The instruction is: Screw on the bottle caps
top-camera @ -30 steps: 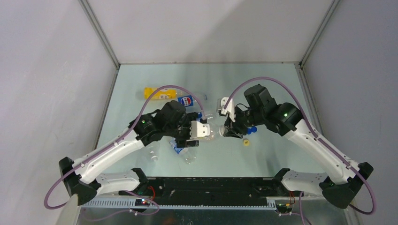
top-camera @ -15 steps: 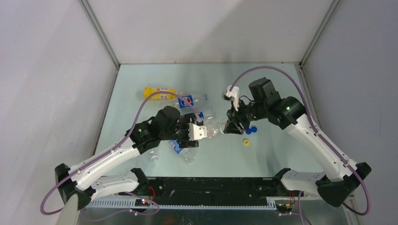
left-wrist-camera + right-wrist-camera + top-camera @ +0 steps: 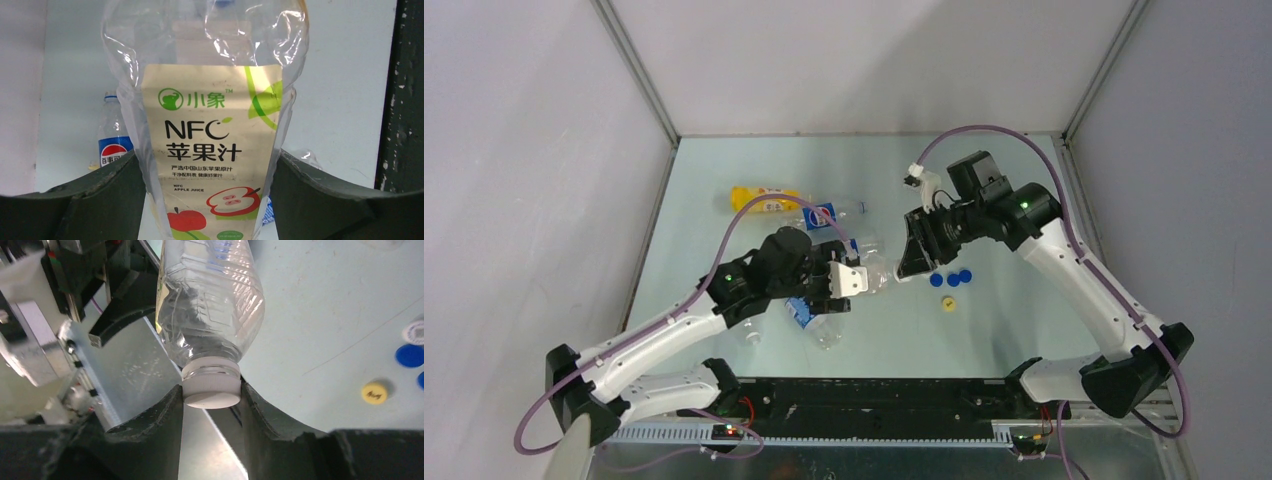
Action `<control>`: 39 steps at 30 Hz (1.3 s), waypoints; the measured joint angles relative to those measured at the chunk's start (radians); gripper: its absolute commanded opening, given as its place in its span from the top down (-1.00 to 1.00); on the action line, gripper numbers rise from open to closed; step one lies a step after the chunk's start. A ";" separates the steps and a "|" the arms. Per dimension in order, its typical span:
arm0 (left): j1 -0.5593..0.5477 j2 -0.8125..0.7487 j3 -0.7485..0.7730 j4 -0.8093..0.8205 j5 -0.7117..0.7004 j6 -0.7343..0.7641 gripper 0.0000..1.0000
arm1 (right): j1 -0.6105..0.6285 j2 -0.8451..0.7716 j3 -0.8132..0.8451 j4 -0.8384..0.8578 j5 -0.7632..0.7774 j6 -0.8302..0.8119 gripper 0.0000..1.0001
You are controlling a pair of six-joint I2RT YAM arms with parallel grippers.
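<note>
A clear bottle with a yellowish apple-juice label (image 3: 210, 130) lies squeezed between the fingers of my left gripper (image 3: 206, 165), which is shut on its body. From above, that bottle (image 3: 879, 272) sticks out rightward from the left gripper (image 3: 856, 280) toward my right gripper (image 3: 908, 268). A white cap (image 3: 210, 399) sits on the bottle's mouth, and the right gripper (image 3: 211, 387) is shut on it from both sides. Loose blue caps (image 3: 951, 279) and a yellow cap (image 3: 947, 303) lie on the table to the right.
A yellow-orange bottle (image 3: 759, 200) and a blue-labelled cola bottle (image 3: 824, 214) lie at the back left. More clear bottles (image 3: 814, 320) lie under the left arm. A white cap (image 3: 415, 331) rests beside the blue caps (image 3: 410, 355).
The right wrist has turned while gripping the cap, uncovering the blue caps. The left arm shifted slightly toward the front with the bottle, then moved back a little.
</note>
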 measured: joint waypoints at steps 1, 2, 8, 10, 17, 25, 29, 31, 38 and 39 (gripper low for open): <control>0.000 0.000 -0.010 0.018 -0.003 -0.006 1.00 | -0.006 0.004 0.001 0.000 0.000 0.031 1.00; -0.001 0.001 -0.021 0.037 -0.007 -0.009 1.00 | -0.013 0.006 0.002 -0.002 0.001 0.066 1.00; -0.023 0.001 -0.081 0.148 -0.054 -0.032 1.00 | -0.038 0.012 0.002 -0.005 0.023 0.266 0.99; -0.029 0.001 -0.100 0.179 -0.070 -0.040 1.00 | -0.039 0.012 0.002 -0.004 0.038 0.318 0.92; -0.035 0.010 -0.118 0.237 -0.107 -0.045 1.00 | -0.039 0.004 0.002 0.012 0.083 0.436 0.26; -0.046 0.021 -0.129 0.378 -0.109 -0.067 1.00 | -0.047 -0.041 0.001 0.111 0.123 0.524 -0.37; -0.036 0.024 -0.152 0.449 -0.088 -0.081 1.00 | -0.047 -0.071 0.001 0.173 0.128 0.528 -0.62; -0.025 0.031 -0.163 0.456 -0.073 -0.090 1.00 | -0.047 -0.090 0.001 0.197 0.131 0.522 -0.89; 0.017 0.068 -0.167 0.453 0.017 -0.148 1.00 | -0.068 -0.153 0.001 0.253 0.130 0.426 -0.99; 0.026 0.073 -0.167 0.452 0.038 -0.159 1.00 | -0.077 -0.165 0.001 0.260 0.126 0.392 -0.99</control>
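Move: The white cap sits on the juice bottle's neck, already between the right hand's pads. The bottle's body is some 8 cm to the left and 6 cm lower. On the table about 20 cm below, the nearest blue cap lies roughly 10 cm right and 3 cm back, the yellow cap 12 cm right and 7 cm back. From the left hand, which grips the bottle, the white cap is about 9 cm right, 1 cm ahead and 6 cm above. Right hand twists the cap clockwise some 25 degrees, opens and rises 8 cm; left carries bottle right-forward. ##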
